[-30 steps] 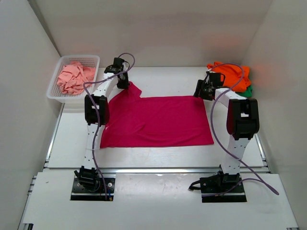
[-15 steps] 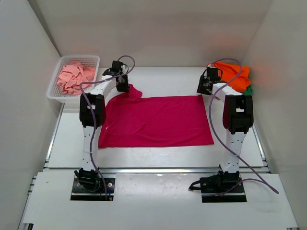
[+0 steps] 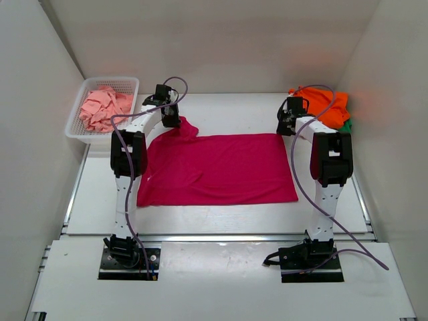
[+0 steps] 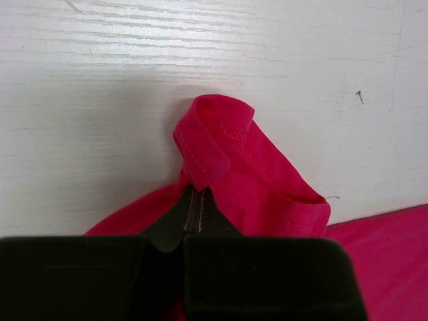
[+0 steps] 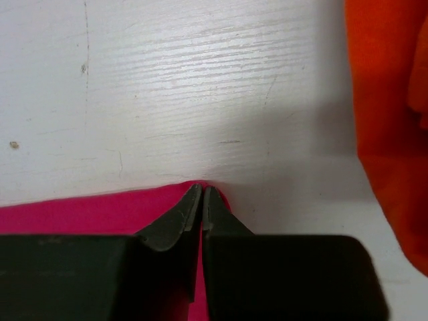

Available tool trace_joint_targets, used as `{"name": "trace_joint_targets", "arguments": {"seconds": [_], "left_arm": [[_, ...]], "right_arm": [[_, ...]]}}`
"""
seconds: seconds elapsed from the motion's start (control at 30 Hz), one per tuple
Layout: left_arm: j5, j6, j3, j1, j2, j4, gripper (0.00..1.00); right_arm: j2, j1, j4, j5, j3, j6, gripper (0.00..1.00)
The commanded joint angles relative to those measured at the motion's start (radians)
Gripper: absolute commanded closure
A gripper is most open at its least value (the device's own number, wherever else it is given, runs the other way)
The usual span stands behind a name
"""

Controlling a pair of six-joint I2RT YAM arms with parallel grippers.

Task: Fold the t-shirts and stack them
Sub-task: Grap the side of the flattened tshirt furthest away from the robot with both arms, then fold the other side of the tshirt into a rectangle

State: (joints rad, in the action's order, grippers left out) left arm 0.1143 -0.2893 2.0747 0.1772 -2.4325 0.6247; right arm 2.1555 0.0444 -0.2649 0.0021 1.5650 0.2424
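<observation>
A magenta-pink t-shirt (image 3: 217,167) lies spread on the white table. My left gripper (image 3: 172,121) is at its far left corner and shut on a bunched, hemmed fold of it, which rises before the fingertips in the left wrist view (image 4: 227,144). My right gripper (image 3: 283,130) is at the far right corner, shut on the shirt's edge (image 5: 80,210). An orange t-shirt (image 3: 324,103) lies crumpled at the far right, over a green one (image 3: 346,126). A pale salmon-pink t-shirt (image 3: 100,110) fills the basket. No red shirt shows.
The white mesh basket (image 3: 110,79) stands at the far left by the wall. White walls close in the table on the left, back and right. The orange shirt (image 5: 388,100) lies just right of my right gripper (image 5: 202,187).
Both grippers have moved toward the back of the table with the shirt's far corners, drawing the far edge straight. In the last half second they hardly moved.
</observation>
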Motion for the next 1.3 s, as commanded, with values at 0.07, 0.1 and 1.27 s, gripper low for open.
{"name": "trace_joint_targets", "arguments": {"seconds": [0.07, 0.1, 1.27], "left_arm": [[0.018, 0.01, 0.03, -0.018, 0.098, 0.017, 1.0], [0.01, 0.013, 0.025, -0.015, 0.111, 0.021, 1.0], [0.008, 0.015, -0.972, -0.021, 0.892, -0.091, 1.0]], "right_arm": [[-0.016, -0.014, -0.011, -0.023, 0.032, -0.003, 1.0], [-0.025, -0.009, -0.02, -0.04, 0.032, -0.005, 1.0], [-0.462, -0.103, 0.018, -0.304, -0.439, -0.052, 1.0]]}}
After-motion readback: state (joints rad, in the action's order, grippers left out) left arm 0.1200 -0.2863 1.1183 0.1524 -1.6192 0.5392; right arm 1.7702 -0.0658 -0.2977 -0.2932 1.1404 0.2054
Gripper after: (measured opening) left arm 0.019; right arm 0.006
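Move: The far side of the flattened t-shirt is already pinched in both hands, just off the table. Its near-left corner lies some 37 cm back and 13 cm to the left of the left hand; the basket stands roughly 29 cm to that hand's left and 3 cm farther out. From the right hand, the near-right corner is about 31 cm back and 6 cm right, and the folded stack is some 15 cm right and 9 cm ahead. The t-shirt's far side is lifted and brought back over the body towards the near edge, both grippers staying shut on it. The left hand rises about 8 cm, sweeps 20 cm back and a little left, and sinks partway again; the right hand starts more slowly, arcs up and back some 11 cm, and rolls its left side up slightly. ##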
